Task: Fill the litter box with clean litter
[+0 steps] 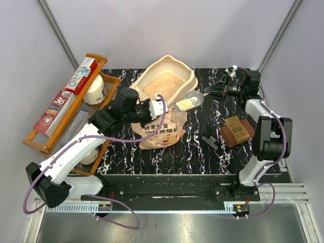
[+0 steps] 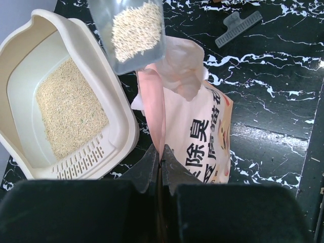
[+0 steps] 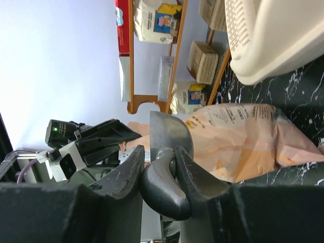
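The cream litter box (image 1: 188, 76) stands at the back of the table with a layer of clean litter (image 1: 163, 85) inside. In the left wrist view the litter box (image 2: 122, 126) and its litter (image 2: 71, 109) lie to the left. A grey scoop (image 1: 190, 101) loaded with granules hangs beside the box's right rim, over the pink bag (image 1: 161, 132). My right gripper (image 1: 218, 90) is shut on the scoop's dark handle (image 3: 162, 185). My left gripper (image 2: 161, 152) is shut on the upper edge of the pink bag (image 2: 202, 131), and the scoop (image 2: 134, 35) hovers above the bag's mouth.
An orange wooden rack (image 1: 53, 142) with boxes and jars stands along the left side. A brown block (image 1: 237, 130) and a grey clip (image 1: 209, 140) lie on the black marbled table to the right of the bag.
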You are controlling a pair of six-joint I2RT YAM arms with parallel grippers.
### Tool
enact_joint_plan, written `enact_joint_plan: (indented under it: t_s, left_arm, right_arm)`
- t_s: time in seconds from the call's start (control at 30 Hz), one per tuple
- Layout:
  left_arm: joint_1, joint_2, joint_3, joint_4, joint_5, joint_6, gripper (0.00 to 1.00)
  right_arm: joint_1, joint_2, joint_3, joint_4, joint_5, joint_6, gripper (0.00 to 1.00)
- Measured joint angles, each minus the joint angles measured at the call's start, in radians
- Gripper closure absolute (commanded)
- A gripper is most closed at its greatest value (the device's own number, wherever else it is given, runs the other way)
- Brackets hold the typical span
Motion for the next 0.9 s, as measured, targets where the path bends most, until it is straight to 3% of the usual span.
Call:
enact_joint_plan:
  t_s: [0.3, 0.6, 0.9]
  left_arm:
    - [0.000, -0.014, -0.027, 0.007, 0.008, 0.015, 1.00]
    - [0.000, -0.039, -0.050, 0.005, 0.020, 0.016, 1.00]
    - [0.000, -0.063, -0.067, 0.003, 0.032, 0.023, 1.00]
  right_arm:
    - [0.011, 0.016, 0.321, -0.237, 0.193, -0.116, 1.00]
    - [0.124, 0.135, 0.708, -0.543, 0.564, -0.345, 1.00]
    - [0.228, 0.275, 0.905, -0.746, 0.904, -0.538, 1.00]
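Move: The litter box's middle lies some 19 cm to the left of the right gripper, about 8 cm farther out and 16 cm lower. The pink litter bag stands about 20 cm to the left of this gripper and 14 cm nearer, some 14 cm down; the grey clip lies about 20 cm nearer, 3 cm to the right and 23 cm down. From the left gripper, the litter box is about 17 cm ahead, 7 cm to the right and 18 cm down. Carry the loaded scoop with the right gripper forward about 17 cm, from beside the bag mouth to the litter box's far right side, arcing some 10 cm up and then sinking about half of that. Keep the handle pinched while the fingers dip and swing clockwise, some 30 degrees each. With the left gripper, keep hold of the bag's rim, easing slightly back. ##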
